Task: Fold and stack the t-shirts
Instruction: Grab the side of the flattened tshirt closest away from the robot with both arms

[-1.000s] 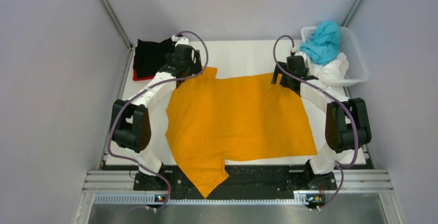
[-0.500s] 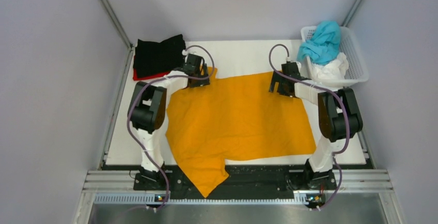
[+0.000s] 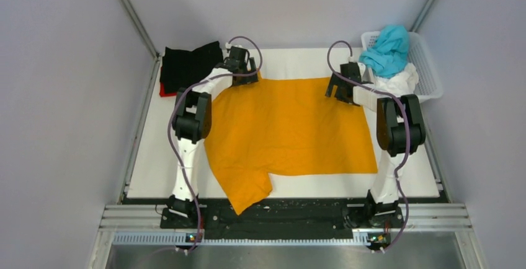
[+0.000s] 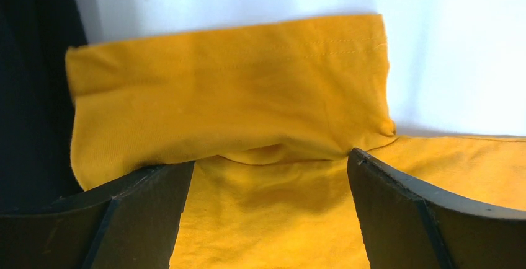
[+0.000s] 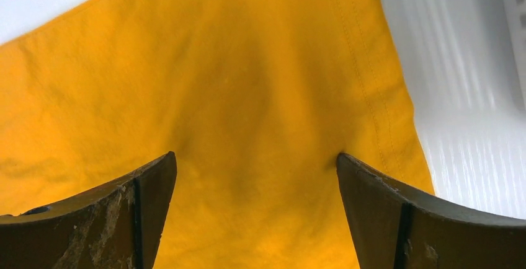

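An orange t-shirt [image 3: 288, 126] lies spread flat on the white table, one sleeve hanging over the near edge. My left gripper [image 3: 244, 78] stands open at its far left corner, its fingertips down on the cloth just below a folded sleeve [image 4: 229, 95]. At the far right corner my right gripper [image 3: 338, 89] is open too and rests on the cloth near the hem [image 5: 372, 83]. The left gripper [image 4: 267, 170] and right gripper [image 5: 254, 157] hold nothing between their fingers. A folded black t-shirt [image 3: 189, 64] lies on a red t-shirt [image 3: 166, 89] at the far left. Teal [image 3: 387, 49] and white [image 3: 397, 83] t-shirts sit in the basket.
The white lattice basket [image 3: 429, 64] stands at the far right corner, close to the right gripper. The black t-shirt [image 4: 31, 95] lies just left of the left gripper. Grey walls close the table in on three sides.
Both arms have stretched toward the far side with jaws open on the cloth. The orange t-shirt slid away with them, and its far edge now lies straighter.
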Motion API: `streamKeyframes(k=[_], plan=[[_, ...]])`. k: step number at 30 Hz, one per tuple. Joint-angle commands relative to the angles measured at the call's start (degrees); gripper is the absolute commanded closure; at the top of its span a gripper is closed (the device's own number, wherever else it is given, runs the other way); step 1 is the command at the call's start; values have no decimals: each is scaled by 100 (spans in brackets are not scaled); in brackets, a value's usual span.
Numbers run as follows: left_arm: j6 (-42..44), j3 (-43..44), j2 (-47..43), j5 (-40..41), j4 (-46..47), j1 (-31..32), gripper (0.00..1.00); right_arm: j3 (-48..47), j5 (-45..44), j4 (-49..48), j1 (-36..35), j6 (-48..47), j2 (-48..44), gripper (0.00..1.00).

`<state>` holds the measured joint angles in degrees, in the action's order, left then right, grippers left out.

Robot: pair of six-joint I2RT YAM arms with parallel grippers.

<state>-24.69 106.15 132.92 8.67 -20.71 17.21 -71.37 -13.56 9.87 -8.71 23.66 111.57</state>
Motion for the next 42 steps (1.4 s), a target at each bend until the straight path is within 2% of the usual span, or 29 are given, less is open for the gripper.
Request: streamKeyframes(k=[1, 8, 12, 17, 22, 27, 33, 37, 42], plan=[[109, 886, 707, -812, -276, -51, 1, -450, 177, 198, 183, 110, 418, 1], [126, 2711, 1660, -1418, -760, -166, 1, -1310, 276, 411, 361, -56, 902, 1], [171, 2558, 1217, -1607, -766, -150, 1, -1567, 400, 584, 348, -199, 820, 1], [492, 779, -591, -1233, 6, 77, 1, -1108, 368, 582, 214, -213, -122, 1], [599, -1300, -2642, -924, 326, 407, 1, 160, 167, 597, -38, -47, -1411, 1], [273, -3647, -4724, 43, 719, 866, 1, 1390, 282, 655, -56, 364, -2785, 1], [-941, -5521, -6395, 1141, 20, 1932, 1, 2345, 349, 756, -46, 759, -4191, 1], [-2078, -6111, -7041, 1546, -1166, 2695, 1, 2752, 273, 722, 21, 933, -4762, 1], [-3168, -6487, -7462, 1394, -2823, 3235, 3, 2960, 623, 725, 76, 1010, -4997, 1]])
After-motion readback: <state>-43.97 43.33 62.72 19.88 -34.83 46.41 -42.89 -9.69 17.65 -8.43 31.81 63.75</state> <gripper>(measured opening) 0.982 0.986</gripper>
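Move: The orange shirt's near sleeve lies about 49 cm back from the left hand and level sideways, with the far sleeve some 4 cm ahead and 2 cm left, and the black stack 6 cm ahead and 28 cm left. From the right hand the shirt's near right corner is about 37 cm back and 16 cm right, and the laundry basket 12 cm ahead and 30 cm right. The cloth lies roughly 2 cm below both hand points. Open hands push the shirt forward about 5 cm, lift, then draw back: left about 40 cm, right 20. ##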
